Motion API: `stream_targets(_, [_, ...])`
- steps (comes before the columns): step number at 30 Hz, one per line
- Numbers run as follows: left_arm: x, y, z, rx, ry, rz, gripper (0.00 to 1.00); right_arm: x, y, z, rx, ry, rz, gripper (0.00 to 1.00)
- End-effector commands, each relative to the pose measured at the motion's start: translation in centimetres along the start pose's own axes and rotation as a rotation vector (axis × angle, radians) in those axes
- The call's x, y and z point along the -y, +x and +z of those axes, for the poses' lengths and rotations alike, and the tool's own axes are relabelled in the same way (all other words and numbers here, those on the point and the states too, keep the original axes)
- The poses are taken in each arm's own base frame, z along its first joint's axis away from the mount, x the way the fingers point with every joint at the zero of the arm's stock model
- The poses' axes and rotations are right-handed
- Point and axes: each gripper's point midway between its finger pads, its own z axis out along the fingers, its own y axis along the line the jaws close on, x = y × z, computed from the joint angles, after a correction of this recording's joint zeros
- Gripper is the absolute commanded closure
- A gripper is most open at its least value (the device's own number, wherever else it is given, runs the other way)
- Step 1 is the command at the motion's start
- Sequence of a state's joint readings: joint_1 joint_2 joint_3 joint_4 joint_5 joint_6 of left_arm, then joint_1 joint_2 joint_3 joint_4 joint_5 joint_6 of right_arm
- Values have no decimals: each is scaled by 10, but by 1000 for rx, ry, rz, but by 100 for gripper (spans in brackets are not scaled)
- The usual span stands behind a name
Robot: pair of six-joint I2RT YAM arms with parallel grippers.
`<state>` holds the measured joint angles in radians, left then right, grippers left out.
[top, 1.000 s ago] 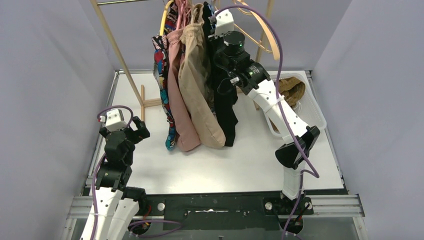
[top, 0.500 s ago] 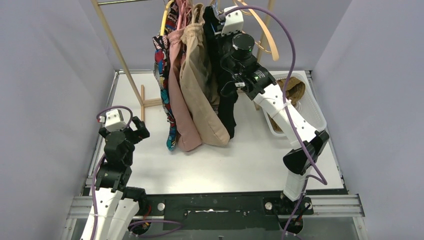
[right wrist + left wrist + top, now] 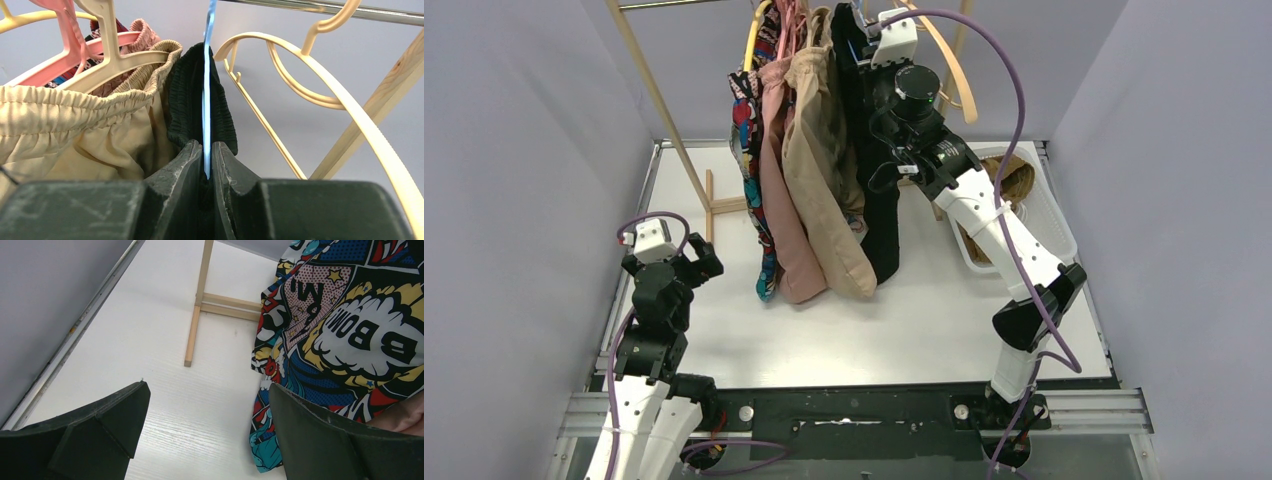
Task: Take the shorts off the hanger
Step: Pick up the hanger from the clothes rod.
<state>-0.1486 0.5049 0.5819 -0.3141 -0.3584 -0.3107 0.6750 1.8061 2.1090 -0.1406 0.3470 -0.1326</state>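
Observation:
Several shorts hang on hangers from a rail: comic-print shorts [image 3: 749,130], dusty pink shorts [image 3: 779,220], beige shorts [image 3: 824,180] and black shorts [image 3: 879,210]. My right gripper [image 3: 864,18] is raised at the rail. In the right wrist view it [image 3: 206,160] is shut on the black shorts' waistband [image 3: 190,95], with the thin light-blue hanger [image 3: 206,90] between its fingers. The beige shorts [image 3: 85,135] sit to its left on a cream hanger [image 3: 120,62]. My left gripper [image 3: 699,262] is open and empty low over the table; its wrist view [image 3: 207,410] shows the comic-print shorts [image 3: 350,325] to the right.
Mustard-brown shorts [image 3: 1014,180] lie in a white basket [image 3: 1056,215] at the back right. Empty cream hangers [image 3: 310,65] hang right of the black shorts on the metal rail [image 3: 320,7]. The wooden rack's post [image 3: 385,95] and foot [image 3: 197,310] stand on the white table [image 3: 924,320].
My right gripper has moved up and a little right along the rail, holding the black waistband; the black shorts shifted with it. The left arm has not moved.

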Motion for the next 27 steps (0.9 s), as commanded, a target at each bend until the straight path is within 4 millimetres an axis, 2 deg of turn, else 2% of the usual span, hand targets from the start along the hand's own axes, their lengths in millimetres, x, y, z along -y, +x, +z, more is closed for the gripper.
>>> stream_targets(1, [3, -19, -2, 59, 9, -27, 9, 30, -107, -36, 282, 24, 125, 100])
stream_targets(6, [3, -19, -2, 59, 7, -27, 9, 33, -118, -42, 291, 26, 111, 100])
stream_targets(13, [3, -18, 0, 50, 6, -22, 9, 22, -103, -46, 226, -18, 89, 100])
stream_targets(18, [3, -18, 0, 50, 3, -22, 9, 15, -82, -62, 148, -80, 72, 100])
stream_targets(22, [2, -18, 0, 53, 0, -23, 9, 9, -71, -85, 140, -165, 62, 100])
stream_targets(27, [3, -15, 3, 37, -2, -16, 10, 17, -61, -105, 115, -168, 67, 100])
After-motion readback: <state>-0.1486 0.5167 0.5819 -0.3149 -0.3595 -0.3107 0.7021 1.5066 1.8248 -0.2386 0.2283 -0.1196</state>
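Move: My right hand already grips the near end of the blue hanger with the black shorts. The clothes rod at its hook lies about 17 cm ahead, 2 cm left and 13 cm above. The beige trousers hang some 9 cm to my left, 5 cm ahead and 15 cm lower; the empty beige hanger is roughly 10 cm right, 12 cm ahead and 4 cm higher. From my left hand, that rod spot is about 36 cm ahead, 30 cm right and 38 cm up. Keeping my right fingers shut on the blue hanger's near end, I lift it another 2 cm while easing back, then draw it away from the rod at growing speed, about 8 cm back and 2 cm right in all, and dip to just under the starting height. My wrist turns slightly counter-clockwise, under 10 degrees. ##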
